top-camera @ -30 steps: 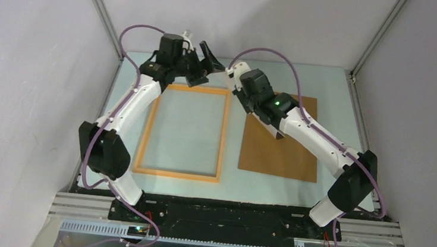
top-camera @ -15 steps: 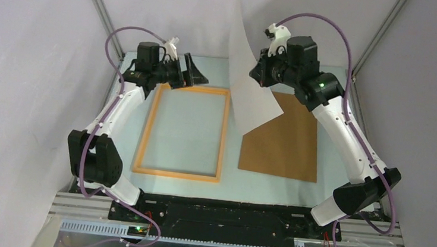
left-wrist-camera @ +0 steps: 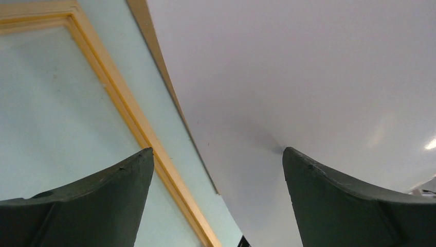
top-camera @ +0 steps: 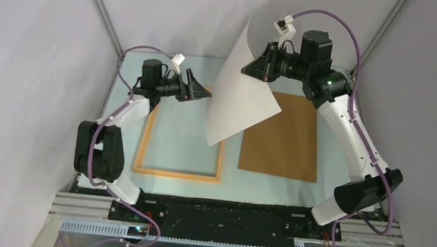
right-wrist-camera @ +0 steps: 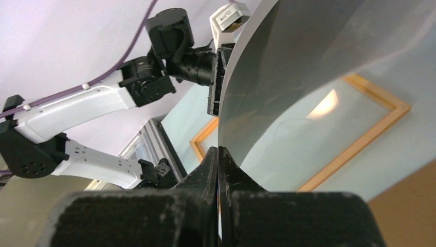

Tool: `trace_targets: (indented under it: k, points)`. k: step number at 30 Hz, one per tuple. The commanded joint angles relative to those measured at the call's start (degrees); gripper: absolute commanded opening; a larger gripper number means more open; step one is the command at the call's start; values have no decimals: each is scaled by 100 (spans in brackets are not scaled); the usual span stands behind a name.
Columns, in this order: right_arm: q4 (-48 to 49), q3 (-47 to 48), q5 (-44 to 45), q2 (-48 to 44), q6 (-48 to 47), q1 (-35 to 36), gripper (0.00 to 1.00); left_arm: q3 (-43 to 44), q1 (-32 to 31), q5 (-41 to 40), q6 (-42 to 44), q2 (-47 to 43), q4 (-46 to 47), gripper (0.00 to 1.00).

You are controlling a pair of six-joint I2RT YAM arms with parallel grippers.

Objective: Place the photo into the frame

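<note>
The photo (top-camera: 242, 96) hangs tilted in the air with its white back toward the top camera, its lower corner over the right rail of the frame (top-camera: 145, 135). My right gripper (top-camera: 255, 67) is shut on the photo's upper right edge. In the right wrist view the jaws (right-wrist-camera: 218, 149) pinch the sheet, whose grey glossy face (right-wrist-camera: 308, 46) curves up and to the right. My left gripper (top-camera: 198, 88) is open just left of the photo, above the frame's far edge. Between its fingers (left-wrist-camera: 217, 150) I see the white back (left-wrist-camera: 308, 77) and a frame rail (left-wrist-camera: 118, 98).
A flat brown backing board (top-camera: 286, 141) lies on the pale green table to the right of the frame. Grey enclosure walls stand close on the left, right and back. The left arm (right-wrist-camera: 103, 103) shows across the right wrist view.
My right arm has risen with the photo and turned it. My left gripper drew back left, then moved right toward the sheet, still open.
</note>
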Motion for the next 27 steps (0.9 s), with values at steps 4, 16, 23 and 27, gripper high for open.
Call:
trace_targets:
  k: [4, 16, 23, 27]
  points:
    - [715, -324, -595, -145, 325, -66, 0, -405, 53, 875, -1286, 331, 1907, 100]
    - [1628, -1785, -784, -552, 699, -649, 0, -606, 180, 1109, -2413, 775, 3280, 100]
    - [2072, -3492, -326, -931, 813, -1194, 0, -685, 271, 844, -2530, 1059, 3373, 100]
    - [2255, -4293, 75, -944, 900, -1507, 0, -790, 280, 607, -2540, 1225, 3362, 100]
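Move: The pinched photo goes down to the frame, whose middle lies level ahead, roughly 21 cm left and 41 cm below my right hand. The backing board's middle is about 2 cm ahead and 18 cm right of that hand, equally low. From my left hand, the photo's middle is some 15 cm right, 7 cm back and perhaps 8 cm higher; the frame's middle is about 6 cm back, 5 cm left and 21 cm down. Keeping the photo pinched in my right fingers, I lower it about 16 cm, slowly at first and then faster, swinging it right in the second half, towards the board's left side, while the wrist tips and turns clockwise. My left hand stays wide open by the photo's left edge, rolling its left side down some 15 degrees and easing slightly forward and down. ##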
